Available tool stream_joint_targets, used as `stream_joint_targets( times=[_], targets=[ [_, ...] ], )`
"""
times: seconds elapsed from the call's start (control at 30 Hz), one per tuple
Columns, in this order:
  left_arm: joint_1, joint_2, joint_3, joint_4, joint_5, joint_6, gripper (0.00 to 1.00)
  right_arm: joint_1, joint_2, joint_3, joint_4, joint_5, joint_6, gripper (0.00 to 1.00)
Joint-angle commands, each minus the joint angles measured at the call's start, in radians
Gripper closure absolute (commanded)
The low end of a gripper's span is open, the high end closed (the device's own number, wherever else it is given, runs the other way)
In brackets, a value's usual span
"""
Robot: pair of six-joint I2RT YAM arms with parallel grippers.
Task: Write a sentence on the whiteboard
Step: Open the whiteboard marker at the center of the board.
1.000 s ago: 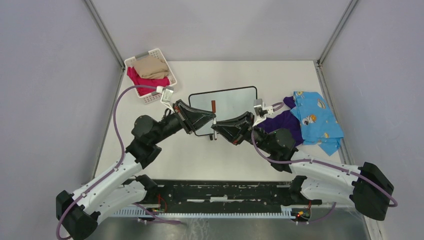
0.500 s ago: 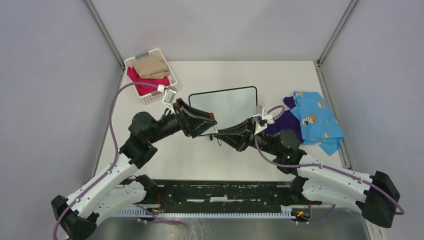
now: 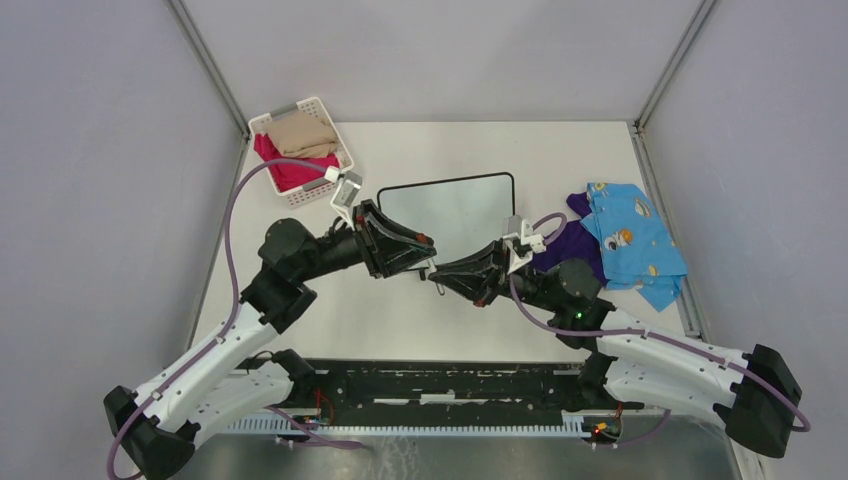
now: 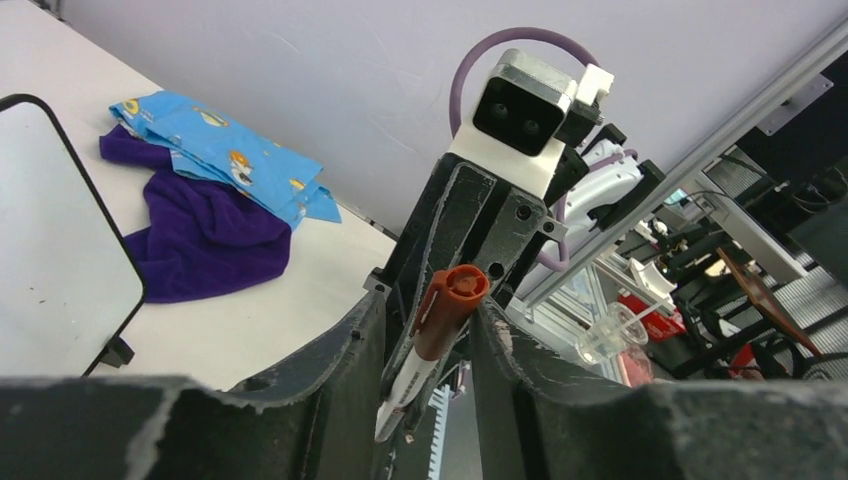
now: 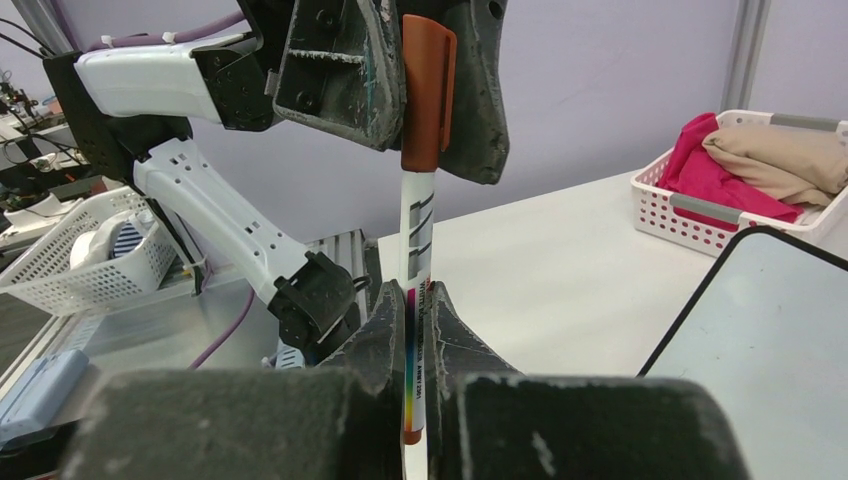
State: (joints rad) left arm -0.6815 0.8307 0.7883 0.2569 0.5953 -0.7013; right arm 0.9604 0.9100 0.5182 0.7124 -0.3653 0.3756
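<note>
The whiteboard (image 3: 460,205) lies flat mid-table, its face blank. Just in front of its near edge the two grippers meet, tip to tip above the table. My right gripper (image 5: 415,290) is shut on the white barrel of a marker (image 5: 417,220), which stands upright in it. The marker's red-brown cap (image 4: 450,300) sits between the fingers of my left gripper (image 4: 428,305). That gripper is open: the cap rests against one finger, with a gap to the other. In the top view the left gripper (image 3: 427,250) and right gripper (image 3: 438,272) nearly touch.
A white slatted basket (image 3: 325,108) with red and beige cloth stands at the far left. A blue patterned cloth (image 3: 630,240) lies on a purple one (image 3: 560,245) to the right of the board. The cage's walls close in on both sides.
The marker has passed from my left gripper to my right, which closed on the barrel. My left jaws opened around the cap. Both grippers moved slightly nearer, off the board.
</note>
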Motion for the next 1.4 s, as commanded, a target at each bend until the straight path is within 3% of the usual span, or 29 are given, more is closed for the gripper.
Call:
stream_joint_targets(
  times=[0.0, 0.3, 0.4, 0.57, 0.7, 1.37],
  targets=[
    [-0.005, -0.002, 0.033, 0.042, 0.040, 0.029, 0.62, 0.004, -0.007, 0.013, 0.050, 0.000, -0.012, 1.00],
    [-0.004, 0.006, 0.037, 0.042, 0.031, 0.028, 0.97, 0.004, -0.011, 0.009, 0.038, -0.009, -0.013, 1.00],
    [-0.004, -0.007, 0.026, 0.042, 0.013, 0.029, 0.98, 0.004, -0.022, 0.008, 0.019, -0.015, -0.018, 1.00],
    [-0.004, -0.021, 0.009, 0.047, -0.014, 0.019, 0.98, 0.004, -0.043, -0.005, 0.022, 0.051, -0.012, 0.49],
    [-0.005, -0.021, 0.008, 0.059, -0.019, -0.001, 0.98, 0.004, -0.026, 0.004, 0.066, 0.069, 0.015, 0.35],
    [-0.006, -0.040, -0.017, 0.064, -0.019, -0.015, 0.98, 0.004, 0.093, 0.069, 0.242, 0.068, 0.159, 0.37]
  ],
)
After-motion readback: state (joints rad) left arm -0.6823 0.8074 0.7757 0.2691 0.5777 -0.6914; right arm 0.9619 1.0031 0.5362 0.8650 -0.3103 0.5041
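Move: The marker stands between the hands, cap up, its barrel already pinched by the right fingers. Its cap is between the half-open left fingers, level with that hand and roughly 1 cm back. From the right hand the marker's middle is some 3 cm up and 1 cm ahead, the cap about 7 cm up and 2 cm ahead. The whiteboard's middle lies about 23 cm ahead of the left hand, 3 cm to its right and 33 cm below. Staying almost in place, the left hand closes its fingers on the cap and keeps that pinch. The right fingers then let go of the barrel and open wide around it; with them open, the right hand rises about 1.5 cm and edges 1 cm forward and 1 cm left, tilting some 5 to 10 degrees. ##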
